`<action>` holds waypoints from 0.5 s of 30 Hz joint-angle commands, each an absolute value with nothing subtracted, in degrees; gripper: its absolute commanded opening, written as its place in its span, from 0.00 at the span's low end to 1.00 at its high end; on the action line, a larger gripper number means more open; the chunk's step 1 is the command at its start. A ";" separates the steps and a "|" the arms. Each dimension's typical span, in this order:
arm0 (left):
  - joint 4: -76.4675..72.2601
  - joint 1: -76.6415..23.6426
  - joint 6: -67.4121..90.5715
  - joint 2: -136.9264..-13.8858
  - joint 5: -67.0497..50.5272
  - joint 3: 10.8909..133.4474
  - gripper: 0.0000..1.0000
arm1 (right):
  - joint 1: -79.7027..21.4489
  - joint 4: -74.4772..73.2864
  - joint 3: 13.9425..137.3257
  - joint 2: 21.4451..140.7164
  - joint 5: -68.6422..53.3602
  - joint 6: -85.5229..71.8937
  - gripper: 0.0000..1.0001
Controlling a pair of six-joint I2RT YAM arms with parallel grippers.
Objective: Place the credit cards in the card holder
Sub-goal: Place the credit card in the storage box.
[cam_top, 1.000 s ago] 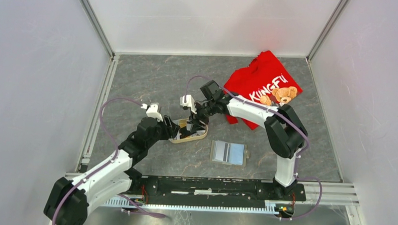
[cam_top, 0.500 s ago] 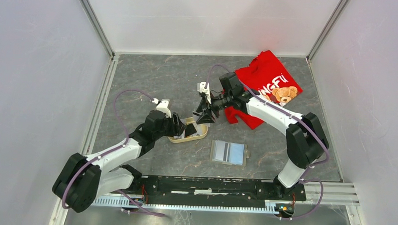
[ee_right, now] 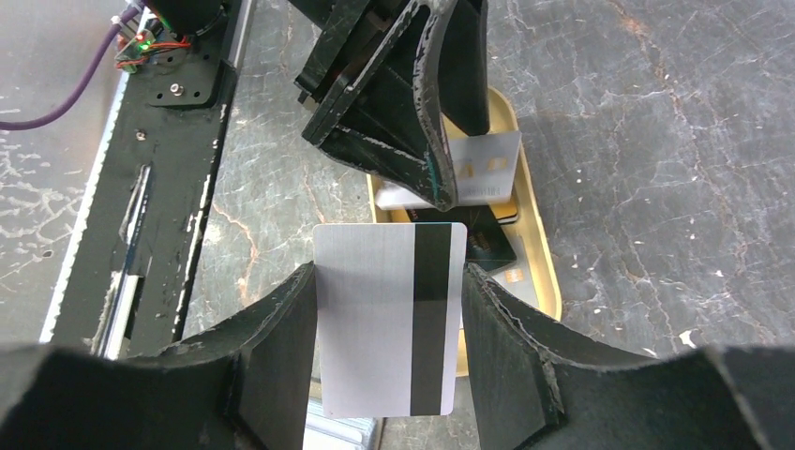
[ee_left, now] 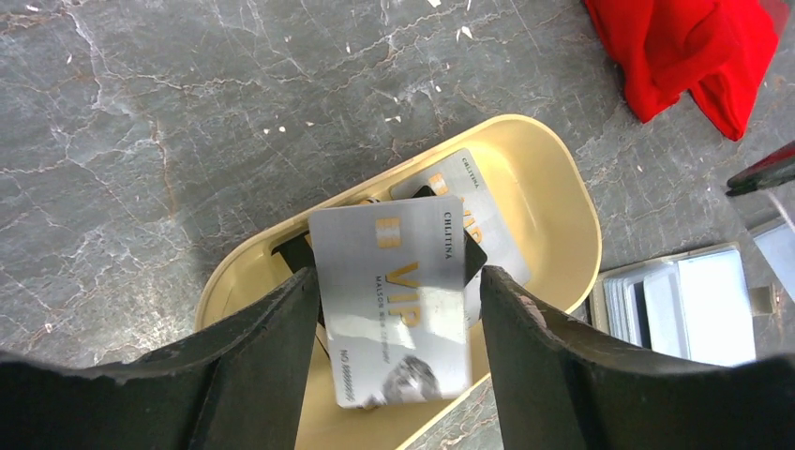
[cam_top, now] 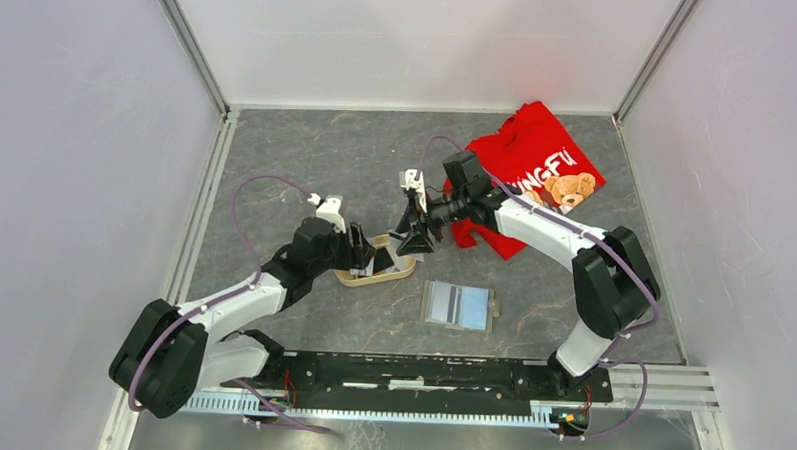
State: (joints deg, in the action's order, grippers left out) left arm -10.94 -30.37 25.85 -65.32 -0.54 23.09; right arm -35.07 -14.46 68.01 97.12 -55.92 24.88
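My right gripper [ee_right: 389,272] is shut on a pale grey credit card with a dark stripe [ee_right: 375,319] and holds it edge to edge above the table, over the right end of the beige oval tray [cam_top: 405,268]. My left gripper [ee_left: 398,272] is open over the tray. A silver VIP card [ee_left: 394,300] lies tilted between its fingers, touching the left tip, with a narrow gap at the right. Under that card lie another silver card [ee_left: 497,234] and a dark card [ee_left: 472,255]. The grey card holder [cam_top: 459,305] lies open and flat on the table, near and to the right of the tray.
A red shirt [cam_top: 531,170] with a bear print lies at the back right, behind the right arm. The black base rail [cam_top: 419,374] runs along the near edge. White walls close in the grey marbled table on three sides.
The right gripper has risen off the tray with the striped card and drawn right. The left arm has shifted slightly right over the tray and its jaws have eased a little wider.
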 commanded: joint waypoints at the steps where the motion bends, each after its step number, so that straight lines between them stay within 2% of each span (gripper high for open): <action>1: -10.27 -30.50 24.40 -62.72 -0.18 25.65 0.74 | -34.41 -10.87 66.54 93.84 -58.83 21.90 0.26; 4: -9.53 -30.54 24.99 -59.76 -0.17 25.56 0.82 | -33.93 -8.47 64.87 92.81 -59.49 19.15 0.26; 8: -8.27 -30.43 26.82 -56.40 -1.15 25.93 0.89 | -33.79 -8.72 63.24 91.17 -58.85 20.64 0.26; 11: -8.93 -30.41 31.47 -54.17 -4.85 25.80 0.93 | -33.84 -10.72 61.66 88.89 -56.96 25.32 0.26; 15: -17.94 -30.41 44.70 -53.11 -13.85 22.58 0.96 | -33.80 -13.19 58.40 85.12 -53.53 31.89 0.26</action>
State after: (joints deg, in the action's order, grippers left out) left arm -9.30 -30.35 31.64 -54.35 -4.84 23.81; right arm -33.95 -11.84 60.66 89.97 -56.14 24.77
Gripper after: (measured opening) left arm 0.953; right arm 0.581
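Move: The left hand, with a silver card at its fingertips, is just over the storage box: the box's middle lies about 2 cm to its right, 1 cm back and 3 cm below. Another silver card already lies in the box, some 7 cm right and 1 cm ahead of the hand; the card holder is about 19 cm right and 9 cm back. From the right hand, also holding a card, the box is some 7 cm left, 1 cm ahead and 11 cm below; the card holder is 10 cm right and 8 cm back. The left fingers let go of their silver card over the storage box, spreading from about two-thirds to nearly wide open, and the hand then lifts some 6 cm straight up off the box, rolling about 10 degrees and edging right at the end. The right hand keeps its pinch on its own card and drifts about 2.5 cm right and back, away from the box. ##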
